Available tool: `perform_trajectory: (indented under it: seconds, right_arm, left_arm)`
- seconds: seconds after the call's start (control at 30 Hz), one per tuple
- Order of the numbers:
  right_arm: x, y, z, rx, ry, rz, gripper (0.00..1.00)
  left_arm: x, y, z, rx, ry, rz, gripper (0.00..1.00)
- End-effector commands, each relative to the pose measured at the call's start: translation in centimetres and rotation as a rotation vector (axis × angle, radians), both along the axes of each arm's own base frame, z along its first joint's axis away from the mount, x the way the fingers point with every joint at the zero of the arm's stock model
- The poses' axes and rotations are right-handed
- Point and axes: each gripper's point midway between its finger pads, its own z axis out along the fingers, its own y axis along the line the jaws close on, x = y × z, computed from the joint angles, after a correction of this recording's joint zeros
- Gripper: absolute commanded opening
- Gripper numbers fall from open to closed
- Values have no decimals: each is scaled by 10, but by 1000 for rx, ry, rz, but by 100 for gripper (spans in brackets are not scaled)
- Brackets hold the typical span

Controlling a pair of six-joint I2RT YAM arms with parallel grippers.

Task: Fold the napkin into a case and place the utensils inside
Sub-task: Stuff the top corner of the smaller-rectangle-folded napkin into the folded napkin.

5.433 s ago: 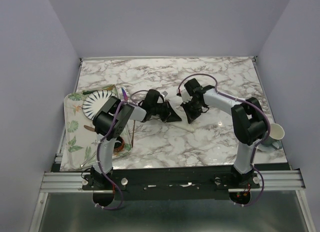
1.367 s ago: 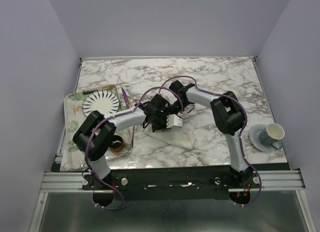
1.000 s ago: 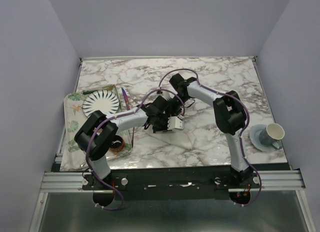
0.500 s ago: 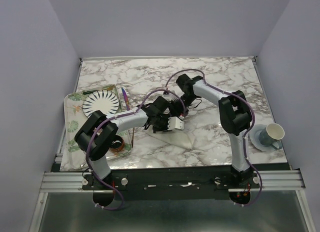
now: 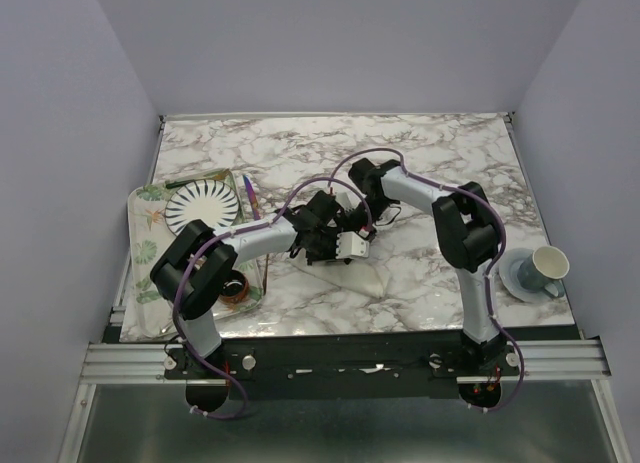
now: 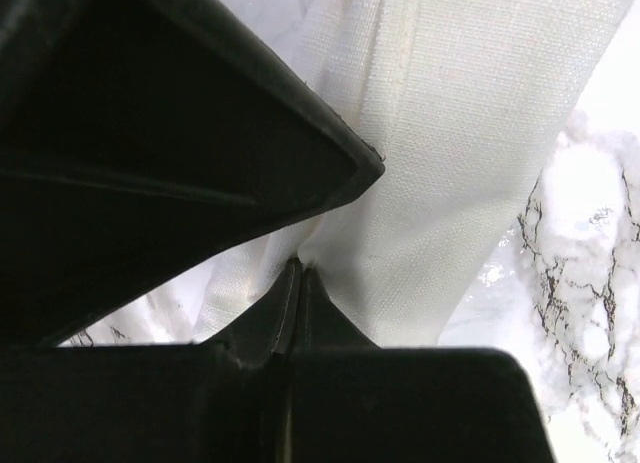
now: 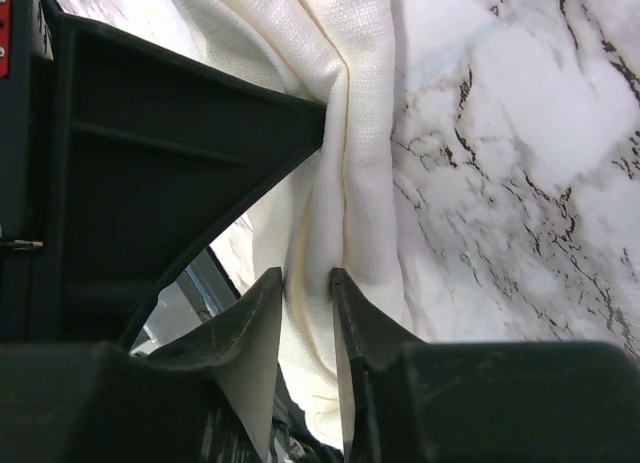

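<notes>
The cream napkin (image 5: 368, 273) lies bunched on the marble table at centre. In the left wrist view my left gripper (image 6: 297, 266) is shut tight on an edge of the napkin (image 6: 440, 133). My right gripper (image 7: 307, 281) has its jaws closing against a thick fold of the napkin (image 7: 350, 103), which fills the narrow gap between them. From above, the left gripper (image 5: 328, 245) and the right gripper (image 5: 362, 218) meet close together over the cloth. A slim purple-blue utensil (image 5: 248, 195) lies at the tray's far right edge, apart from both grippers.
A leaf-patterned tray (image 5: 140, 253) at the left holds a black-striped white plate (image 5: 195, 205) and a small dark bowl (image 5: 235, 286). A cup on a saucer (image 5: 545, 266) stands near the right edge.
The right gripper pulled back from the cloth, opened, then moved in again, higher than before, and is closing on a fold beside the left gripper. The left gripper let go and closed on the napkin again, and moved across the table.
</notes>
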Motion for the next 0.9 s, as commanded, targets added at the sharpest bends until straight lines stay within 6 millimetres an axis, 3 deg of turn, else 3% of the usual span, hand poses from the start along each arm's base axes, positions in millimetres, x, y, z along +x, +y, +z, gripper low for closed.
perform_trajectory:
  seconds: [0.0,0.07,0.13,0.23,0.33,0.4,0.43,0.5,0.57,0.63,0.67,0.77,0.8,0.87]
  right_arm:
    - [-7,4,7,30,10,15,25]
    - [-7,1,-1,12,4,21,18]
    - [-6,-5,-11,-29,-9,30,1]
    - [-7,-16,-26,-88,-16,34,1]
    - [-3,-22,-33,-129,-53,25,1]
    - [-1,-26,-36,-162,-66,15,1]
    - [1,-26,-37,-166,-76,14,1]
    - [5,-29,-40,-191,-97,7,1]
    - [9,-31,-41,-205,-121,4,1]
    - [15,-33,-43,-228,-150,2,1]
    - [18,-34,-44,-237,-160,1,1]
    - [28,-33,-43,-248,-196,6,1]
    - [31,-35,-44,-258,-215,14,1]
    - [40,-33,-42,-256,-248,24,1]
  left_arm:
    - [0,2,-8,35,9,13,0]
    - [0,2,-8,34,16,24,0]
    - [1,0,-6,28,22,40,0]
    - [8,1,6,-12,42,114,14]
    - [17,-3,40,-127,83,220,32]
    - [36,1,79,-258,76,306,43]
    - [34,-2,94,-334,147,373,46]
    - [46,12,126,-449,160,459,52]
    - [41,18,146,-529,241,541,62]
    - [48,32,157,-585,265,625,70]
    - [42,36,167,-631,310,654,78]
    - [51,50,193,-731,285,708,99]
    - [49,54,210,-779,260,704,99]
    - [50,60,221,-825,256,737,99]
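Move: The napkin's upstanding fold is already between the right hand's part-open fingers, only about 1 cm below the hand point. The folded napkin's middle is about 2 cm to the right hand's left, 1 cm back and 3 cm down. The left hand's shut fingers are still on the napkin, its middle roughly 3 cm to their right and 2 cm below; the fork lies some 13 cm to that hand's left, level with it and 2 cm lower. The right fingers close from part open to fully shut, pinching the napkin's fold, then take it about 3 cm down and 2 cm to the right, towards the table, to tuck it between the napkin's layers, and stay there shut. Meanwhile the left hand first holds still, then lets go of the napkin and sweeps up nearly 20 cm, also forward and left by some 6 cm each, opening wide as its wrist turns counter-clockwise and its fingers swing flatter, pointing forward and right. ##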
